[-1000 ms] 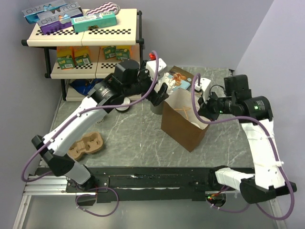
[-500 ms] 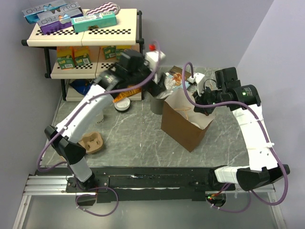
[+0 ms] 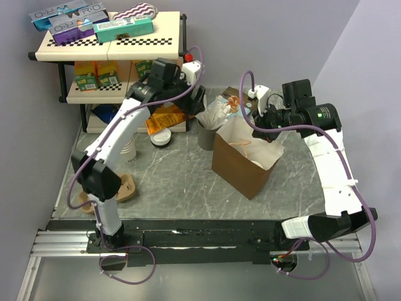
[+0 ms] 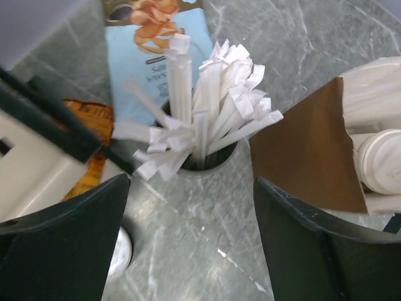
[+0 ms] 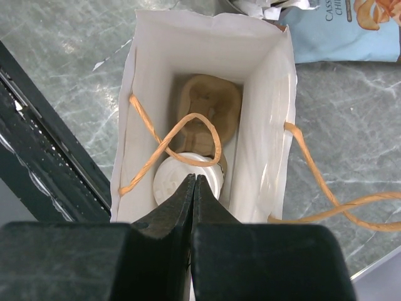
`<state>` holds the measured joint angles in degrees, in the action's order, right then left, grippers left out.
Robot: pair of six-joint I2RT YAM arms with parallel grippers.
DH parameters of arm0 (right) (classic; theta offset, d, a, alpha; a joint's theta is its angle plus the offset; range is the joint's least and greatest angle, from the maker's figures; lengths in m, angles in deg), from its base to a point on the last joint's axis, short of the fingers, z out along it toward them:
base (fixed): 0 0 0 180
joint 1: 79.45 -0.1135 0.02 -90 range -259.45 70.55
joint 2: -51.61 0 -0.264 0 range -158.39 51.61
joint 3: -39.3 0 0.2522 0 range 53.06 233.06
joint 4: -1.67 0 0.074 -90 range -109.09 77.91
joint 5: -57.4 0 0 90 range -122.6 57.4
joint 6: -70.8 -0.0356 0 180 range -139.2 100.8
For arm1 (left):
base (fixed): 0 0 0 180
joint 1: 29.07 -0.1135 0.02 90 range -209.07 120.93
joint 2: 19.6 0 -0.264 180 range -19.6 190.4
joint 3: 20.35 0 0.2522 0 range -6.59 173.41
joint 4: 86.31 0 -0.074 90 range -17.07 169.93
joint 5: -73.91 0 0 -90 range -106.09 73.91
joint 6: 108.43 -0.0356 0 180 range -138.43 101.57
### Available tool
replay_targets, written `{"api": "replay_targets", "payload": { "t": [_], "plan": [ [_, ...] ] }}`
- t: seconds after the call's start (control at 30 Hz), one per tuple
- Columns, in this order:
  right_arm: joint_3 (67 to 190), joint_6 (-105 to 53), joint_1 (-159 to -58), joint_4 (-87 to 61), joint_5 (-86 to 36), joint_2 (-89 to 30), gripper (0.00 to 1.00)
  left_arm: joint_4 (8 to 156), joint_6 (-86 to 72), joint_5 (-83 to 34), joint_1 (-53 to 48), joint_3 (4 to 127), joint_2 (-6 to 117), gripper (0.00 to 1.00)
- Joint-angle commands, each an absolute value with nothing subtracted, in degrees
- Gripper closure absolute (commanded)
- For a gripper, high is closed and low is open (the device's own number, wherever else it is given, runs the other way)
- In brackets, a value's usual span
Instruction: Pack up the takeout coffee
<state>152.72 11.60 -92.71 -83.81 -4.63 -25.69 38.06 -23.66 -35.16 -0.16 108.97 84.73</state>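
The takeout coffee (image 5: 170, 180), a small cup with a white sip lid, stands inside the brown paper bag (image 3: 241, 166) in a cardboard carrier (image 5: 212, 100). Its lid also shows over the bag's edge (image 4: 380, 164) in the left wrist view. My right gripper (image 5: 195, 179) hangs shut just above the lid, with nothing between its fingers, and sits over the bag's mouth (image 3: 262, 123). My left gripper (image 4: 191, 235) is open over the table beside the straw holder (image 4: 202, 135), holding nothing. From above the left gripper (image 3: 201, 105) is left of the holder (image 3: 205, 136).
A shelf (image 3: 106, 47) with boxes stands at the back left. A cup stack (image 3: 129, 150), a loose lid (image 3: 161, 138) and a second cardboard carrier (image 3: 123, 188) lie on the left. A blue snack bag (image 4: 150, 44) lies behind the holder and an orange packet (image 3: 164, 116) to its left.
My left arm has swung back and left, carrying its gripper down to the left of the straw holder. My right gripper has shifted slightly back over the bag and stayed shut.
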Motion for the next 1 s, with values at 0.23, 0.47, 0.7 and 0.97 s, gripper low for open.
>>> {"api": "replay_targets", "payload": {
  "t": [0.23,0.47,0.7,0.97],
  "plan": [
    [155.28,9.80,-93.07,-83.54,-6.58,-23.19,1.00,46.61,-26.86,-42.45,0.63,116.11,96.06,0.17],
    [154.05,9.89,-93.07,-83.72,-7.90,-21.79,1.00,47.41,-27.39,-43.42,1.78,114.53,97.64,0.24],
    [153.52,9.63,-93.07,-83.19,-7.98,-21.69,1.00,47.15,-29.41,-42.46,2.92,115.39,99.40,0.35],
    [153.08,9.71,-92.99,-82.84,-8.07,-21.43,1.00,46.18,-30.12,-40.87,3.80,116.37,100.02,0.74]
  ]
}}
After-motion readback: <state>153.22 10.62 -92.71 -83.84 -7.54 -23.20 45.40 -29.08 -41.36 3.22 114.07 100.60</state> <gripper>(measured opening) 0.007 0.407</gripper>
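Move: The straws stick up out of a grey cup; the middle of their bunch is about 6 cm ahead of the left hand, 9 cm to its right and 11 cm below. A snack bag lies flat some 12 cm beyond the bunch and 8 cm farther right; the open paper bag's middle is about 6 cm back from the left hand, 21 cm right and 18 cm down. From the right hand the straws are about 12 cm ahead, 16 cm left and 11 cm lower. Around the end of a paper-wrapped straw the left fingertips draw together, going from nearly wide open to under half open, mostly late on. The hand gets there by dropping some 8 cm and going about 7 cm right, with an early push forward of 4 cm, turning about 10 degrees clockwise into the near side of the bunch. ##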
